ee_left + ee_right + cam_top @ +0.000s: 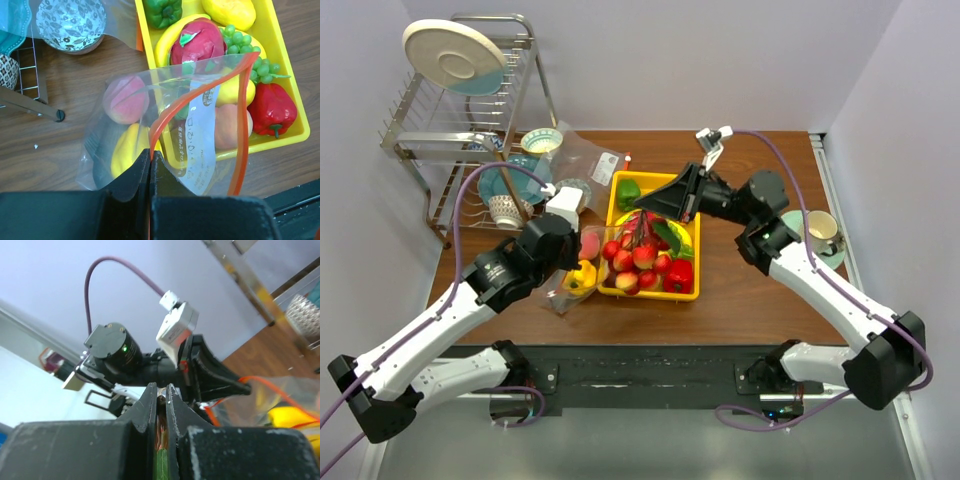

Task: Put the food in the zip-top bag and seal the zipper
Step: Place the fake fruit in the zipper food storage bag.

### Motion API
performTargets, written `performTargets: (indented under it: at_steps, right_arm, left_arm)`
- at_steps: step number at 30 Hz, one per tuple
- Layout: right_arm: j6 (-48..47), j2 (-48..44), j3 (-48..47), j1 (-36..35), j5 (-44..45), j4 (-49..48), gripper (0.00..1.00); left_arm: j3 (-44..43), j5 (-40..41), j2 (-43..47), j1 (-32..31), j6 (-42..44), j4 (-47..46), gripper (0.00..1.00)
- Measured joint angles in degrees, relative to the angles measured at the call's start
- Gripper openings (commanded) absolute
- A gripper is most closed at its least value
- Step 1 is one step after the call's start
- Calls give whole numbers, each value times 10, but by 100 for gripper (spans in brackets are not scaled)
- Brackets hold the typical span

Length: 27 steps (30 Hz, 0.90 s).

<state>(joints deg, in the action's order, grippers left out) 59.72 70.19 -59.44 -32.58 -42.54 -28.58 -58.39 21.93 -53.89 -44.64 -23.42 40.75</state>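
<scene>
The zip-top bag (200, 130) hangs open beside the yellow tray (295, 132), and my left gripper (150, 152) is shut on its orange-red zipper (167, 112) at the near corner. A peach (125, 100) and a yellow pepper (127, 147) lie inside the bag. From above, my left gripper (580, 258) holds the bag (570, 290) at the tray's left side. My right gripper (645, 212) hovers over the tray (650, 294), shut on the brown stem (161, 427) of a bunch of red fruit (638, 260) that dangles below it. More food stays in the tray: green pepper (162, 11), dragon fruit (197, 45), grapes (245, 50), red pepper (272, 107).
A wire dish rack (460, 120) with a plate (455, 55) stands at the back left, bowls (70, 22) beside it. A second, flatter clear bag (590, 160) lies behind the tray. A mug (822, 232) sits on a saucer at the right edge.
</scene>
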Motion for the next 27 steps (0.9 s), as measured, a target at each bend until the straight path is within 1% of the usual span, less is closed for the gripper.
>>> performTargets:
  at_steps: [2,7,12,17,20,24,27]
  right_arm:
    - [19,-2,19,-17,17,-22,0]
    - [65,1,51,-34,77,-65,0]
    - [90,43,56,-58,119,-106,0]
    - [102,101,56,-86,151,-111,0]
    - [106,121,56,-96,179,-111,0]
    - [110,124,56,-103,221,-109,0]
    - [108,122,55,-115,268,-81,0]
  left_arm:
    - [-3,-2,0,0,0,0,0]
    - [-11,-6,0,0,-1,0,0]
    - [-11,-9,0,0,-2,0,0]
    - [-11,-12,1,0,-7,0,0]
    - [-12,-13,5,0,-10,1,0]
    - [-12,-14,12,0,-10,2,0]
    - [-12,-14,18,0,-10,5,0]
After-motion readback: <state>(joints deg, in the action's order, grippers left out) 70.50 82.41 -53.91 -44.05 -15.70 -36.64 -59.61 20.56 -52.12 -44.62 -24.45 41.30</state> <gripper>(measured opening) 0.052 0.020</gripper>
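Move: Hanging by its stems some 17 cm below the right hand, the bunch of red fruit is bound for the bag's open mouth, about 7 cm left of that hand, 4 cm ahead and 19 cm below. Inside the bag, the yellow pepper lies roughly 12 cm left, level front to back; the tray's middle is 9 cm ahead and 2 cm right, both some 36 cm below. From the left hand, the mouth is 3 cm ahead, 5 cm right, slightly lower. Swinging the dangling bunch off the tray, the right hand sinks about 8 cm while going 6 or 7 cm left and, after a tiny draw back, some 5 cm forward towards the bag mouth. It rolls roughly 20 degrees about its left-pointing fingers and turns a little clockwise, still pinching the stems; the left keeps its grip on the mouth's edge, easing up slightly. ##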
